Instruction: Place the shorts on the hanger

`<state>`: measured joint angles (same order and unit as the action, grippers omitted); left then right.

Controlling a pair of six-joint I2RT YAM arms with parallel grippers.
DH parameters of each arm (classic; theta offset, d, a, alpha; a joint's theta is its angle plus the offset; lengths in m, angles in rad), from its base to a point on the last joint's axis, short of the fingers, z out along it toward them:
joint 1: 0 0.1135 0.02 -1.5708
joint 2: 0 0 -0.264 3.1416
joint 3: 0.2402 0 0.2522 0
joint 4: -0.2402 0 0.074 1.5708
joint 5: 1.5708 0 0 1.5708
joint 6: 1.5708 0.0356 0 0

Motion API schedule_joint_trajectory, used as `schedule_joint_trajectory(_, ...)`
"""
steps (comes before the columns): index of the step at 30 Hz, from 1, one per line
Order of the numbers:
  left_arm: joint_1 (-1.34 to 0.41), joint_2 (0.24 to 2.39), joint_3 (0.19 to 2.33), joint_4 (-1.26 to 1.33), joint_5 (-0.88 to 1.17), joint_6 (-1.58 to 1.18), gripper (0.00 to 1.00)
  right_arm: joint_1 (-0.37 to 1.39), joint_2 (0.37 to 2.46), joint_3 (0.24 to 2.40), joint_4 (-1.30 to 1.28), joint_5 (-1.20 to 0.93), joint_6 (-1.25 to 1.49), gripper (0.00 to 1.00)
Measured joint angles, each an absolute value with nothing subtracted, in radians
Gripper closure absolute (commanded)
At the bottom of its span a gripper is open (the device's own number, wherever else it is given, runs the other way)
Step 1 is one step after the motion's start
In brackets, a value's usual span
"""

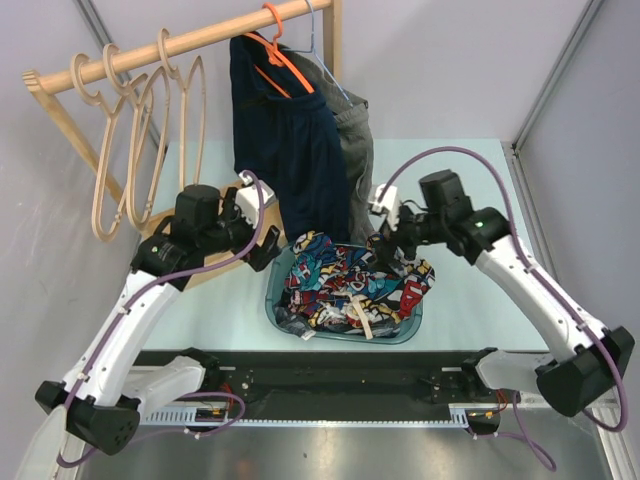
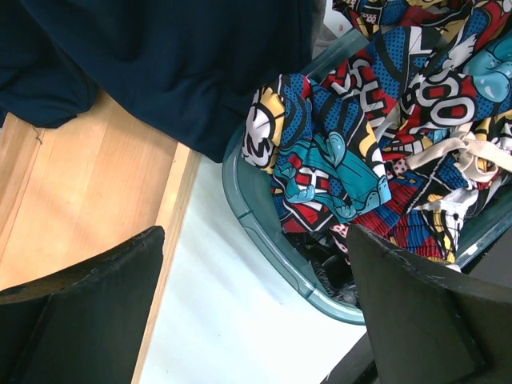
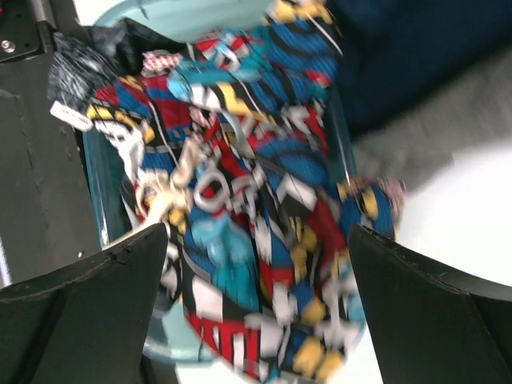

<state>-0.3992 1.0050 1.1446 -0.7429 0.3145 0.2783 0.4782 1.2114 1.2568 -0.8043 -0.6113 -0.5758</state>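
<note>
The comic-print shorts [image 1: 345, 285] lie bunched in a teal basket [image 1: 276, 312] at the table's middle. They also show in the left wrist view as the shorts [image 2: 384, 104] and, blurred, in the right wrist view as the shorts [image 3: 264, 224]. The beige wooden hanger [image 1: 150, 135] hangs on the rail at the back left, beside others like it. My left gripper [image 1: 263, 250] hovers open by the basket's left rim [image 2: 264, 232]; nothing sits within the left gripper [image 2: 256, 320]. My right gripper [image 1: 388, 248] is open over the basket's right side, with the shorts below the right gripper [image 3: 256, 320].
A navy garment [image 1: 290, 150] on an orange hanger [image 1: 285, 55] and a grey cloth [image 1: 356, 150] hang from the rail just behind the basket. The rack's wooden base board [image 2: 88, 200] lies left of the basket. A dark patterned cloth [image 2: 340, 272] lies under the shorts.
</note>
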Motion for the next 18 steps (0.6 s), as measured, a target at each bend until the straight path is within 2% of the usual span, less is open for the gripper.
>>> schedule_joint_trajectory(6,-0.373,0.994,1.140,-0.742,0.323,0.258,0.00,0.610,1.289,1.257,-0.676,-0.571,-0.535,0.00)
schedule_joint_trajectory(18,-0.192,0.967,1.119,-0.691,0.432,0.111,0.00,0.694,1.423,1.256,-0.522,-0.554,-0.494,0.00)
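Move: Left across the bin lies the teal-and-blue end of the patterned shorts, about 15 cm left of the right hand, 5 cm farther out and some 13 cm below. From that hand, the pale drawstring is about 4 cm left and 8 cm back, and the navy trousers' hem roughly 17 cm left and 10 cm ahead. From the left hand, the same end of the shorts lies about 10 cm right, 4 cm ahead and 14 cm down. Sweeping left over the bin towards the teal-and-blue end of the shorts, the open right hand travels about 9 cm, sinking some 3 cm, mostly late, and turning slightly counter-clockwise. The left hand, also open, backs off from the shorts, about 3 cm left with a little forward and up, turning some 10 degrees counter-clockwise while its left side dips. ##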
